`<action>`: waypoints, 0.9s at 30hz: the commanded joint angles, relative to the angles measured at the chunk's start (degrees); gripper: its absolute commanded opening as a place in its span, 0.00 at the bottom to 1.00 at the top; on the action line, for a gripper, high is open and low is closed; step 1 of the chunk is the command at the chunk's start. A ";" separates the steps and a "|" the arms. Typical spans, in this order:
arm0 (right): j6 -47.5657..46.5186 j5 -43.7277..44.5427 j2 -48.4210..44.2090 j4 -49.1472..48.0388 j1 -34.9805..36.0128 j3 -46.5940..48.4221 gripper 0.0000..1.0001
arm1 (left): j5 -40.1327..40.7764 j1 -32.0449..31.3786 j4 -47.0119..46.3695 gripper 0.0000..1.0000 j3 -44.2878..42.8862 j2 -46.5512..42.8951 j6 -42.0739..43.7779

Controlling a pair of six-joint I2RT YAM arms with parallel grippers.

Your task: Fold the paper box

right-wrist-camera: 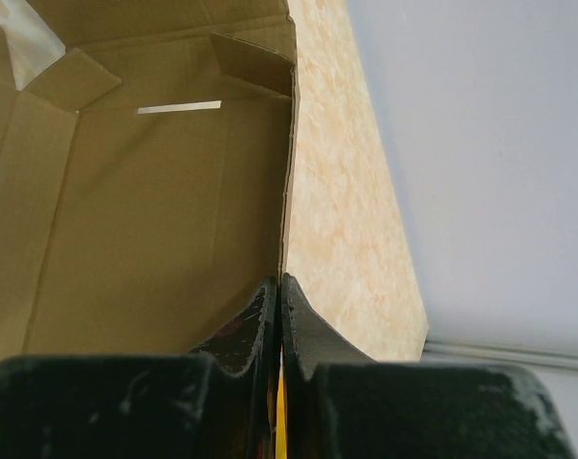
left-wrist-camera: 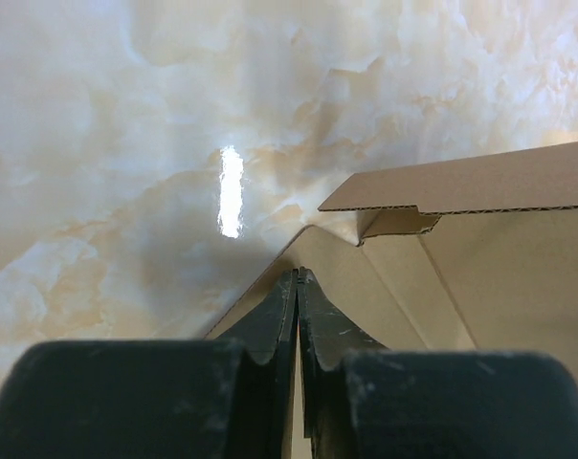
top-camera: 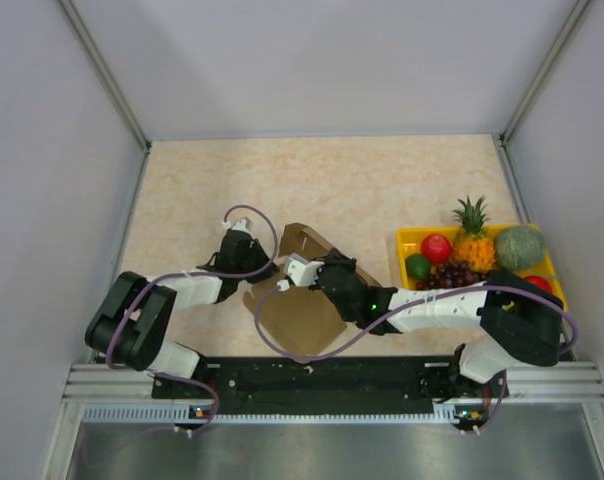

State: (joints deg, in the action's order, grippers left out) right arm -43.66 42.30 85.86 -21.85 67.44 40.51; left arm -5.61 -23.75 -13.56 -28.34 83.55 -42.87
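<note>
The paper box (top-camera: 300,318) is a brown cardboard sheet, partly raised into walls, lying at the near middle of the table. My left gripper (top-camera: 266,268) is at its left rear corner. In the left wrist view it (left-wrist-camera: 298,275) is shut with its tips over a panel of the box (left-wrist-camera: 480,277). My right gripper (top-camera: 298,268) reaches in from the right to the box's rear wall. In the right wrist view it (right-wrist-camera: 279,279) is pinched shut on the upright edge of a side wall of the box (right-wrist-camera: 145,220), whose inside faces the camera.
A yellow tray (top-camera: 407,240) stands at the right with a pineapple (top-camera: 472,240), a melon (top-camera: 520,247), a red apple (top-camera: 436,247), grapes (top-camera: 452,273) and a lime (top-camera: 418,266). Grey walls enclose the table on three sides. A black rail (top-camera: 332,375) runs along the near edge.
</note>
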 commanded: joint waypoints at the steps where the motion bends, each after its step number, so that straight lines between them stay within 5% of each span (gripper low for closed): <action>1: 0.94 -1.96 -1.49 -0.30 1.47 0.09 0.00 | -0.27 1.42 -1.55 0.06 -0.22 3.81 0.25; 8: 1.38 -2.23 -2.02 0.40 1.64 -0.52 0.00 | -5.99 3.88 -9.44 0.05 2.14 2.96 1.29; 17: 0.68 -2.40 -1.14 1.37 1.91 0.53 0.00 | -8.27 4.93 -14.21 0.21 8.03 -8.92 1.92; 27: 0.68 -1.87 -1.05 1.98 2.08 0.97 0.00 | -18.37 9.77 -20.34 0.47 5.58 -9.90 -1.08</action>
State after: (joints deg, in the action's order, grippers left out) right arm -43.44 41.30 85.19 -21.21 68.51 40.49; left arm -18.33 -15.99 -26.87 -20.51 72.97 -43.48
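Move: The left hand's nearly shut fingertips are low at the outer edge of the lid panel's side flap, which lies about 1 cm below them and 1 cm right. The corner tab is some 4 cm ahead and 3 cm right, 1 cm higher; the box's end wall is about 6 cm ahead, 4 cm right and 2 cm up. From the right hand, still pinching the long wall's edge, the tab lies roughly 5 cm ahead, 9 cm left and 11 cm below. With its fingers almost shut, the left hand nudges about 1.5 cm forward along the side flap, draws back some 2 cm, then climbs clear to end nearly 6 cm above its start, beside the end wall and its corner tab. On the climb its fingers spread to under half open and the wrist tips the fingertips up and rolls its left side down, each by about 10 degrees, while the right hand keeps its pinch on the long wall's edge, easing barely a centimetre back and left. ##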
